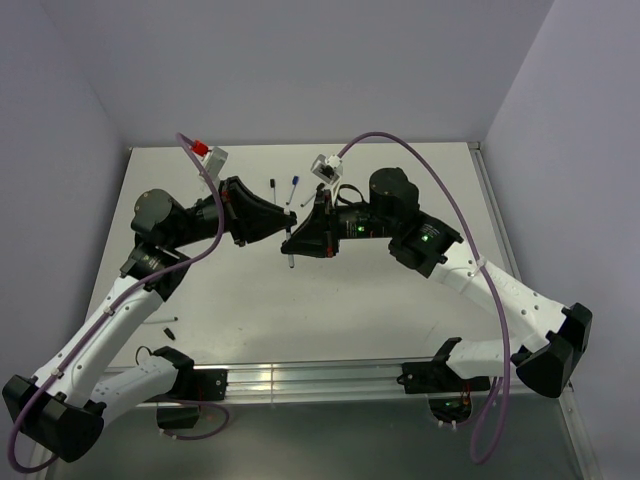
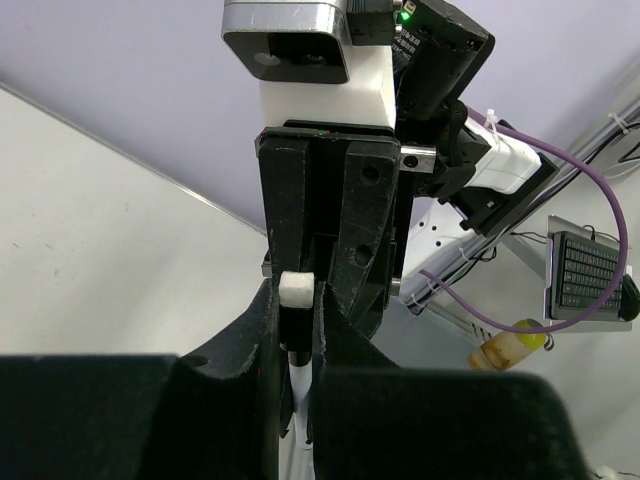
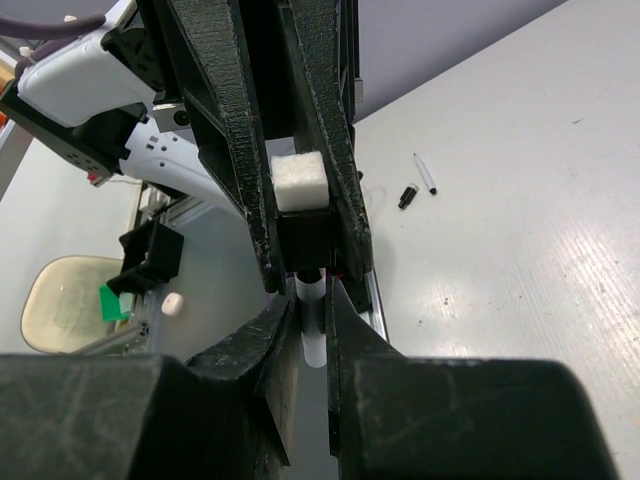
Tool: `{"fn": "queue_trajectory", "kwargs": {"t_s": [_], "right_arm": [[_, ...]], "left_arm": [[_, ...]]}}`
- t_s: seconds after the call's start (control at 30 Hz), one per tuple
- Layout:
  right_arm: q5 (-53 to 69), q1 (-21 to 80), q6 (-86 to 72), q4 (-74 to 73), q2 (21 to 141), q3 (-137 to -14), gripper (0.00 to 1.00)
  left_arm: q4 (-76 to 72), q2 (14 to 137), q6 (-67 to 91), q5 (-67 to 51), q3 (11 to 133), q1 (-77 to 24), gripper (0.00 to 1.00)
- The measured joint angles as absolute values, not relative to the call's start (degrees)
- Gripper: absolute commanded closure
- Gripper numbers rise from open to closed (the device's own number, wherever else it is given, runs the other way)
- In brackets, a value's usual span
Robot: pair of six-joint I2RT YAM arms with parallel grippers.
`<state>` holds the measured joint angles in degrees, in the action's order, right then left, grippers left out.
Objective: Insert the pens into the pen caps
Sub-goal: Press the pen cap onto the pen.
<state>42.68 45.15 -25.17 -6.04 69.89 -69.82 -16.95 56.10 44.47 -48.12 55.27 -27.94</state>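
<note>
Both grippers meet above the middle of the table. My left gripper (image 1: pixel 283 222) (image 2: pixel 297 310) is shut on a black pen cap (image 2: pixel 297 320) with a white end. The cap sits on the top of an upright white pen (image 3: pixel 313 330), whose barrel (image 1: pixel 290 255) hangs below the grippers. My right gripper (image 1: pixel 298 236) (image 3: pixel 312 305) is shut on that barrel just under the cap (image 3: pixel 305 235). Three more pens (image 1: pixel 272 187) (image 1: pixel 292 188) lie at the far side of the table. A loose pen (image 3: pixel 425 173) and a black cap (image 3: pixel 407 196) lie side by side on the table.
A small dark piece (image 1: pixel 168 321) lies on the table beside my left arm. An aluminium rail (image 1: pixel 320 375) runs along the near edge between the arm bases. Purple cables (image 1: pixel 400 145) arc over both arms. Walls close the table at the back and sides.
</note>
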Motion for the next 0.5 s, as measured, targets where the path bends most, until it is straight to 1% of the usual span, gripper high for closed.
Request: {"fn": "queue_trajectory", "kwargs": {"t_s": [0.1,0.17,0.2,0.23,0.27,0.3,0.37,0.4,0.5], "right_arm": [[42.3,45.1,-24.8,-6.7,69.9,-70.1,0.86],[41.8,45.1,-24.6,-6.8,69.9,-70.3,0.82],[41.6,45.1,-24.6,-6.9,69.9,-70.3,0.78],[41.2,45.1,-24.6,-7.0,69.9,-70.4,0.72],[40.8,45.1,-24.5,-7.0,69.9,-70.4,0.69],[40.4,45.1,-24.4,-7.2,69.9,-70.4,0.63],[39.6,45.1,-24.4,-7.8,69.9,-70.5,0.59],[39.3,45.1,-24.3,-8.1,69.9,-70.5,0.56],[38.4,45.1,-24.1,-8.4,69.9,-70.5,0.51]], "left_arm": [[-17.1,56.1,44.7,-47.9,55.3,-27.9,1.00],[-17.1,56.1,44.7,-47.3,55.3,-27.9,1.00],[-17.1,56.1,44.7,-46.9,55.3,-27.9,1.00],[-17.1,56.1,44.7,-46.4,55.3,-27.9,1.00],[-17.1,56.1,44.7,-45.9,55.3,-27.9,1.00],[-17.1,56.1,44.7,-45.2,55.3,-27.9,1.00],[-17.2,56.1,44.6,-43.8,55.3,-27.9,1.00],[-17.2,56.1,44.6,-43.1,55.3,-27.9,1.00],[-17.3,56.1,44.6,-41.4,55.3,-27.9,1.00]]}}
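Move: The left fingers already grip the black pen cap while the right ones still hold the barrel; from the right hand the cap sits about 4 cm ahead and 3 cm above, level sideways. From the left hand, the blue-capped pen lies on the table some 41 cm ahead, 1 cm left and 40 cm down. Beside it, black-capped pens lie about 6 cm to its left and 6 cm to its right. The right fingers let go of the barrel, opening to nearly half, while the left keeps its pinch on the cap and draws the capped pen forward about 2 cm, slightly up, out between them towards the finished pens. The left hand swings some 5 degrees counter-clockwise; the right also eases about 1 cm forward. ##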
